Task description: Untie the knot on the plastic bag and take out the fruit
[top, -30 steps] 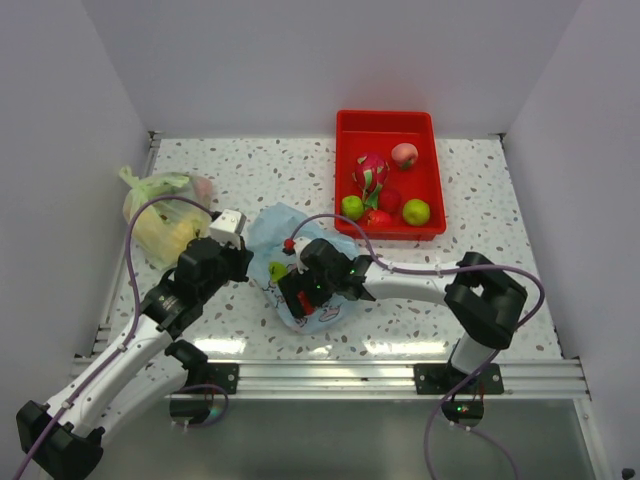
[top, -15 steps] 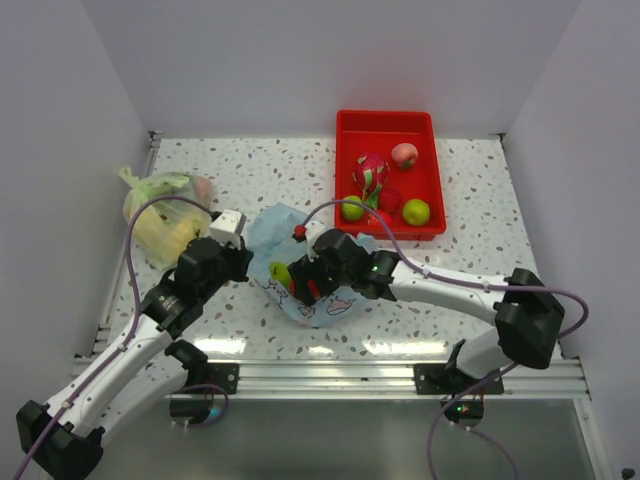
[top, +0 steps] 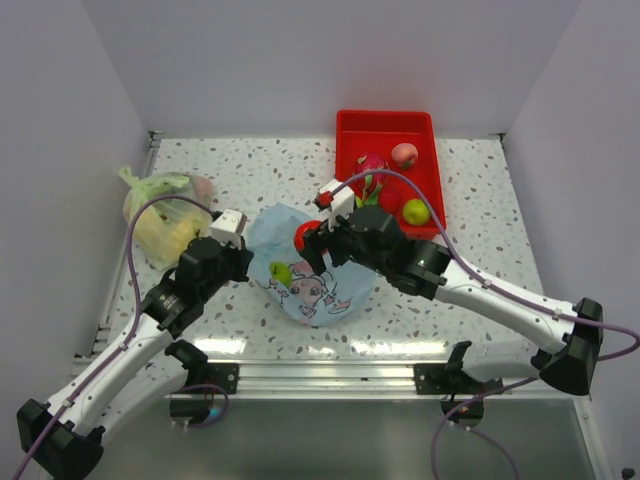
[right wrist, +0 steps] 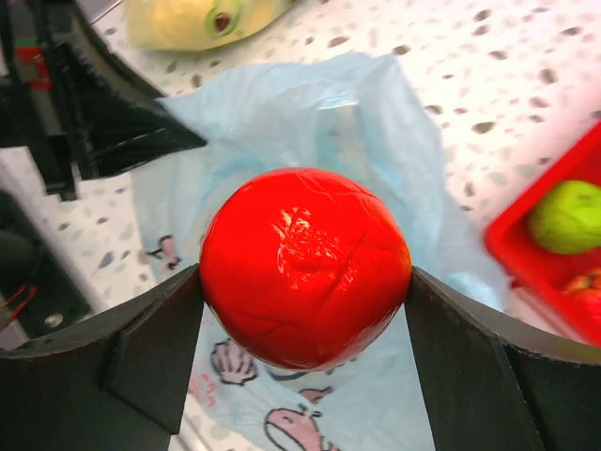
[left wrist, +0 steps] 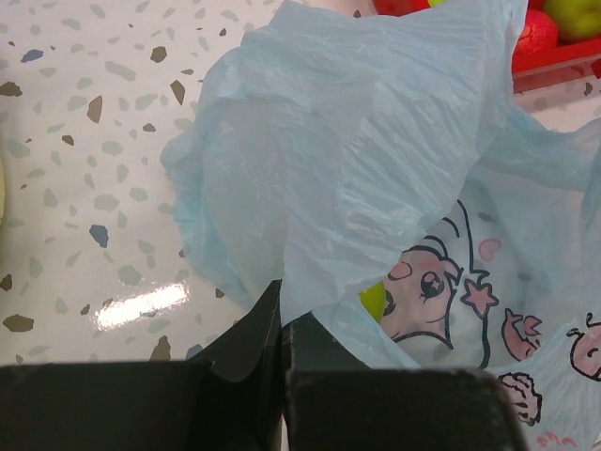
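Observation:
The light blue plastic bag [top: 312,285] [left wrist: 357,141] [right wrist: 319,122] lies crumpled at the table's middle, cartoon print facing up. My left gripper [top: 246,264] [left wrist: 282,303] is shut on the bag's left edge. Above the bag, my right gripper [top: 308,240] [right wrist: 305,272] is shut on a round red fruit [top: 306,234] [right wrist: 305,263], a finger on each side. A green fruit [top: 281,272] [left wrist: 374,301] shows through the bag. The knot is not in view.
A red tray [top: 432,130] at the back right holds a pink dragon fruit [top: 370,170], a peach [top: 404,155] and a green fruit [top: 416,211] [right wrist: 566,216]. A yellow-green bag [top: 165,212] with yellow fruit sits at the left wall.
My right gripper has come up out of the blue bag with the red fruit and moved back toward the red tray. The left gripper has kept its hold on the bag's edge.

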Robot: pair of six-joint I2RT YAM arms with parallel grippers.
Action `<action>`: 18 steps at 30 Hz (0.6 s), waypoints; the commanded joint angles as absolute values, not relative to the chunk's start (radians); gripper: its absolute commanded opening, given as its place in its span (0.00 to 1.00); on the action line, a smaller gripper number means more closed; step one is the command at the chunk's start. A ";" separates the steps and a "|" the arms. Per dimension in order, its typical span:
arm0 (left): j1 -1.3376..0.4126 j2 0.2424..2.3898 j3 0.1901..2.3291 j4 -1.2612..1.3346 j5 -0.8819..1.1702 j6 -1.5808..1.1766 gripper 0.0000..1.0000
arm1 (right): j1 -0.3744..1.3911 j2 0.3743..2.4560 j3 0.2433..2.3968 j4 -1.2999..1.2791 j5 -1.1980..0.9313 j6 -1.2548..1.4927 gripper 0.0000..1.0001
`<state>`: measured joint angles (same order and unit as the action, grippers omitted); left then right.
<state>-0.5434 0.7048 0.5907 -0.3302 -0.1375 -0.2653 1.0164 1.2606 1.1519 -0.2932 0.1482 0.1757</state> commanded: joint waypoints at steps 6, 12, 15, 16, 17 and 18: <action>-0.535 0.701 0.589 -0.284 -0.137 -0.247 0.00 | 0.740 1.186 1.181 -0.249 0.327 0.115 0.69; -0.535 0.695 0.588 -0.285 -0.140 -0.247 0.00 | 0.467 1.276 1.167 -0.161 0.361 0.146 0.76; -0.535 0.692 0.589 -0.285 -0.143 -0.247 0.00 | 0.348 1.370 1.180 -0.126 0.315 0.189 0.77; -0.535 0.690 0.588 -0.287 -0.143 -0.247 0.00 | 0.303 1.403 1.198 -0.121 0.308 0.213 0.77; -0.535 0.690 0.588 -0.285 -0.141 -0.247 0.00 | 0.285 1.460 1.207 -0.112 0.287 0.221 0.77; -0.535 0.690 0.588 -0.285 -0.141 -0.247 0.00 | 0.267 1.494 1.218 -0.097 0.272 0.232 0.78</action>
<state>-0.5434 0.7013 0.5907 -0.3302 -0.1375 -0.2657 0.3153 1.4063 1.1728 -0.1699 0.3130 0.1757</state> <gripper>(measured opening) 0.019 0.832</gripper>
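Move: The red box's middle lies about 33 cm ahead of the right hand, 22 cm to its right and 23 cm below. Inside, the dragon fruit is level with the box's middle and some 5 cm left of it; the yellow-green apple is about 21 cm ahead of the hand and 29 cm right. The opened bag lies roughly 6 cm ahead, straight below. From the left hand, the box is some 32 cm ahead, 38 cm right, 14 cm lower. The right hand swings the held red fruit some 30 cm right and forward over the box, turning clockwise. ##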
